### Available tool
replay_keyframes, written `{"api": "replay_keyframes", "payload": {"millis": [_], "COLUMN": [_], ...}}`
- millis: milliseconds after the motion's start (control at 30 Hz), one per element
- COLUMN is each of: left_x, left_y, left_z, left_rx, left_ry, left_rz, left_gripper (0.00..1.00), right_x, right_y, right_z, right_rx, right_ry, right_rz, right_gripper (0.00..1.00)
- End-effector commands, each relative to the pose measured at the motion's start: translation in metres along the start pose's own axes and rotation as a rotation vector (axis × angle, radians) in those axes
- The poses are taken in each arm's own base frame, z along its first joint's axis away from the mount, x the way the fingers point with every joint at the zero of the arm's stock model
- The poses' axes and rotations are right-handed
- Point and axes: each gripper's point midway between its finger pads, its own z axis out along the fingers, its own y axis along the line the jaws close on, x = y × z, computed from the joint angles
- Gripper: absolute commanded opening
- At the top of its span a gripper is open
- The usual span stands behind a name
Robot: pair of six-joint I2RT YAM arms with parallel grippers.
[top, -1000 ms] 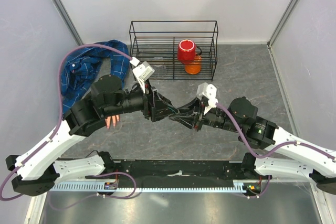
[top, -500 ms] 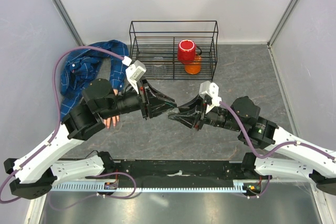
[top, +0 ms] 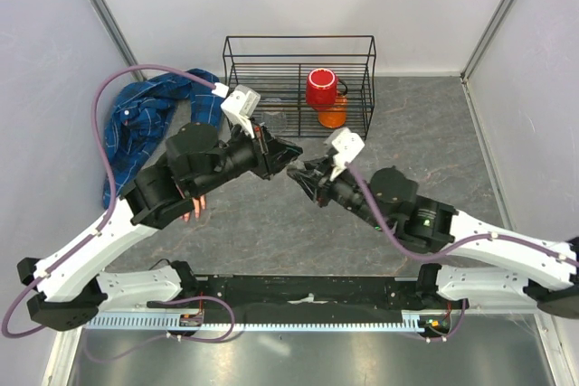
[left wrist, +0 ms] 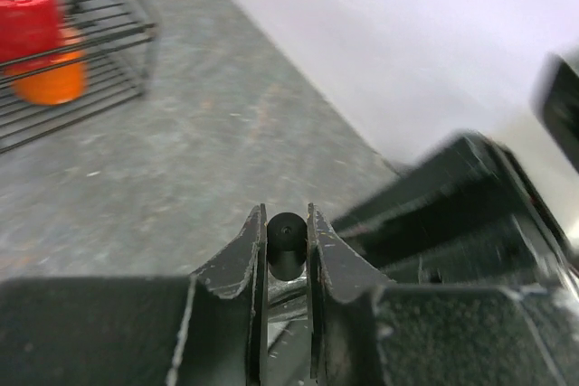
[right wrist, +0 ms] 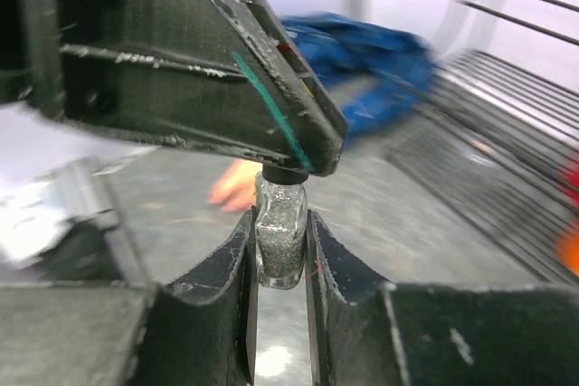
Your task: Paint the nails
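Note:
A small clear bottle of dark glitter polish (right wrist: 280,228) stands upright in my right gripper (right wrist: 279,216), which is shut on it. My left gripper (left wrist: 286,219) comes at it from the side and is shut on its black cap (left wrist: 286,241). In the top view both grippers meet mid-table, left (top: 288,147) above right (top: 300,174). The peach fake hand (top: 193,208) lies to the left, mostly under my left arm, its blue plaid sleeve (top: 136,124) running back left. Behind the bottle in the right wrist view the hand (right wrist: 237,187) is a blur. The nails are too small to make out.
A black wire rack (top: 298,40) stands at the back middle, holding an upturned red cup (top: 321,88) and an orange object (top: 333,117). Pale walls close in the grey table on the left, back and right.
My left gripper has swung toward the right gripper and closed on the bottle's cap. My right arm has carried the bottle farther back.

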Motion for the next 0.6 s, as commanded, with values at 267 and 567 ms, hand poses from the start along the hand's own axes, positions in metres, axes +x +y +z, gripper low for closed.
{"api": "replay_keyframes", "payload": {"millis": [267, 567], "left_x": [0.002, -0.016], "left_y": [0.022, -0.008], "left_z": [0.038, 0.003], "left_rx": [-0.267, -0.090], "left_ry": [0.000, -0.034], "left_rz": [-0.028, 0.007], "left_gripper": [0.02, 0.59], "right_x": [-0.022, -0.018], "right_y": [-0.015, 0.009], "right_z": [0.018, -0.001], "right_rx": [0.351, 0.085], "right_ry": [-0.055, -0.109], "right_rz": [-0.132, -0.099], "right_gripper": [0.00, 0.00]}}
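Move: My left fingers already hold the black cap between their pads. The polish bottle hangs about 3 cm straight below it, already pinched by my right hand, from which the cap is about 3 cm straight up. From my left hand, the orange cup is some 33 cm ahead, 7 cm right and 35 cm lower. The red mug is about 32 cm ahead, 5 cm right and 25 cm lower, and the mannequin hand is roughly 7 cm ahead, 29 cm left and 38 cm lower. I twist the cap against the bottle: both hands swing forward together about 4 cm and sink some 2 cm, my left turning counter-clockwise about 15 degrees, my right clockwise some 25. Then I spread my left fingers off the cap while both hands start back towards me and turn partly back; my right keeps its grip on the bottle. ##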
